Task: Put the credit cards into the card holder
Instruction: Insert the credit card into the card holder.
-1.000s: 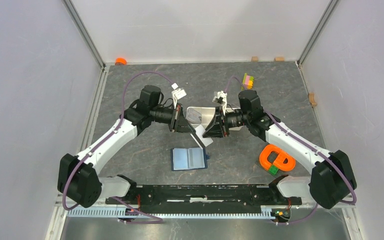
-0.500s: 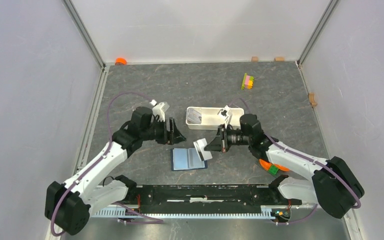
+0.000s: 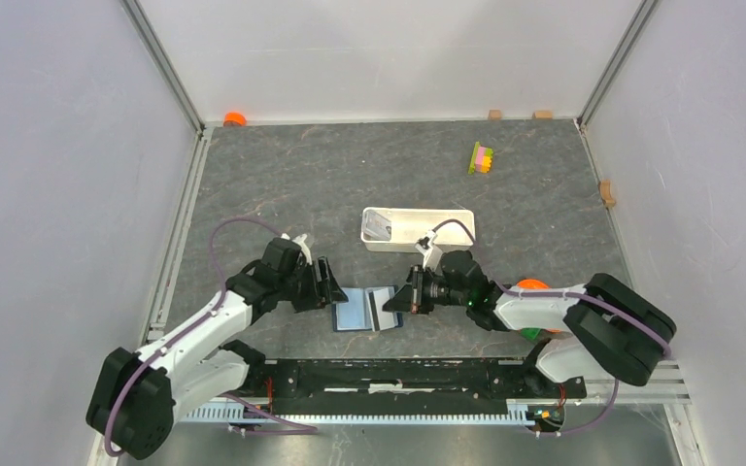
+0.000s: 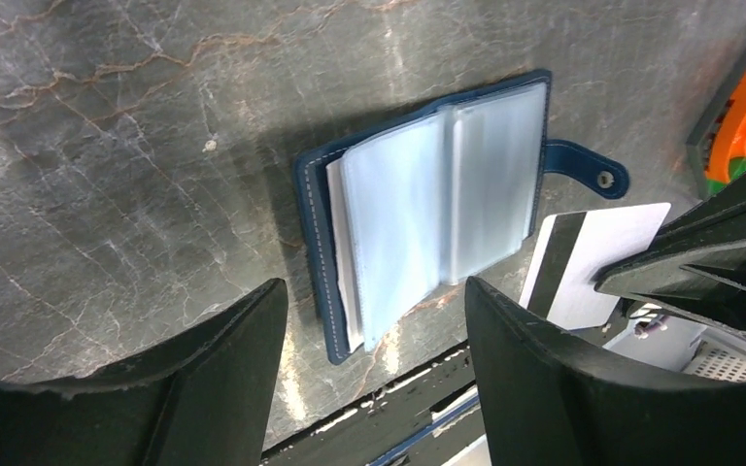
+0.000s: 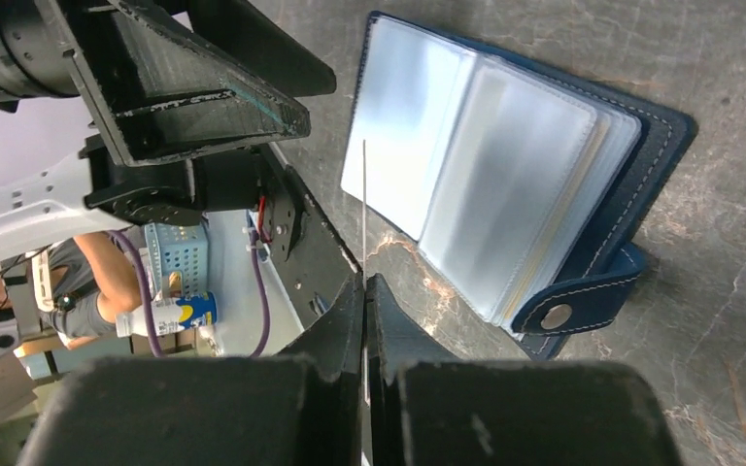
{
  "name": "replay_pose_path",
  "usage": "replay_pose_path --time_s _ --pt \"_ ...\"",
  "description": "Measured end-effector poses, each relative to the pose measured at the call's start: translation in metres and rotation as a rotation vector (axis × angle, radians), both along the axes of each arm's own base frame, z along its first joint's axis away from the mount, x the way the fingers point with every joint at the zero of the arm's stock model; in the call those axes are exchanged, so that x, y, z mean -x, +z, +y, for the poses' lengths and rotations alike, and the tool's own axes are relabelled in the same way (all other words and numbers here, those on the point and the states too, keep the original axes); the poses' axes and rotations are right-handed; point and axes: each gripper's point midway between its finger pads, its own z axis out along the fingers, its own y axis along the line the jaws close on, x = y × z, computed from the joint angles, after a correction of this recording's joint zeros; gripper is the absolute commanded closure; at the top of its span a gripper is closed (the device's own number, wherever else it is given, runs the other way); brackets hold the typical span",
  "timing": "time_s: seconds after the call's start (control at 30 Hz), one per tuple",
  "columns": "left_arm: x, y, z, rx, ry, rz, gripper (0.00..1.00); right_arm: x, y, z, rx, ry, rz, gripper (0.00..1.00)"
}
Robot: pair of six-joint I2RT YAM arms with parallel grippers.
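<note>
The card holder (image 3: 361, 311) lies open on the table near the front edge, navy cover down and pale clear pockets up (image 4: 437, 194) (image 5: 505, 184). My right gripper (image 3: 405, 300) is shut on a credit card (image 3: 385, 300), white with a dark stripe (image 4: 593, 262). The right wrist view shows that credit card edge-on (image 5: 364, 214), upright, over the holder. My left gripper (image 3: 331, 289) stands open at the holder's left edge, with nothing between its fingers (image 4: 223, 369). A second credit card (image 3: 379, 226) lies in the white tray.
The long white tray (image 3: 452, 225) stands behind the holder. A yellow-pink-green block stack (image 3: 483, 157) sits further back right. An orange object (image 3: 529, 286) lies partly hidden behind my right arm. The arms' black base rail (image 3: 398, 374) runs just in front of the holder.
Both arms came down from over the tray to the card holder. The left gripper opened and let go of the card; the right gripper shut on it and carried it down.
</note>
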Motion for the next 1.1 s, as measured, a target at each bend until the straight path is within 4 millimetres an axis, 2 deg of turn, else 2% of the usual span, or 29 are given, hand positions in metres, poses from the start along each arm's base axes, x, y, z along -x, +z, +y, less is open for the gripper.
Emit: replay_pose_path --time_s 0.2,0.43,0.73,0.87,0.93,1.1 --pt "0.004 -0.021 0.001 -0.022 0.007 0.060 0.32 0.000 -0.022 0.004 0.046 -0.046 0.051 1.00" --pt "0.003 -0.032 -0.001 -0.029 0.002 0.085 0.37 0.000 -0.040 0.007 0.087 -0.077 0.084 1.00" --pt "-0.003 -0.039 -0.011 0.004 -0.022 0.089 0.63 -0.004 -0.051 0.008 0.102 -0.118 0.112 1.00" --pt "-0.005 -0.044 -0.012 0.002 -0.031 0.096 0.88 -0.008 -0.054 0.008 0.103 -0.138 0.117 1.00" --pt "-0.005 -0.046 -0.014 0.006 -0.037 0.103 0.96 -0.009 -0.055 0.010 0.102 -0.142 0.121 1.00" --pt "-0.006 -0.046 -0.022 0.041 -0.066 0.105 0.98 -0.011 -0.057 0.011 0.104 -0.151 0.127 1.00"
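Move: The open card holder lies flat with its middle about 7 cm to the left hand's right, 2 cm back and 5 cm below; its left edge is nearly under the open fingers. From the right hand, which already holds the card, the holder's middle is about 7 cm left, 1 cm back and some 8 cm below. The white tray stands about 17 cm ahead and 4 cm to the right of the right hand. Lower the right gripper about 6 cm, easing slightly forward and left and keeping its hold on the card, so the striped end comes down at the holder's fold. Meanwhile bring the left gripper down some 5 cm onto the holder's left edge, then shut its fingers to pinch that edge while drifting about 2 cm right. ##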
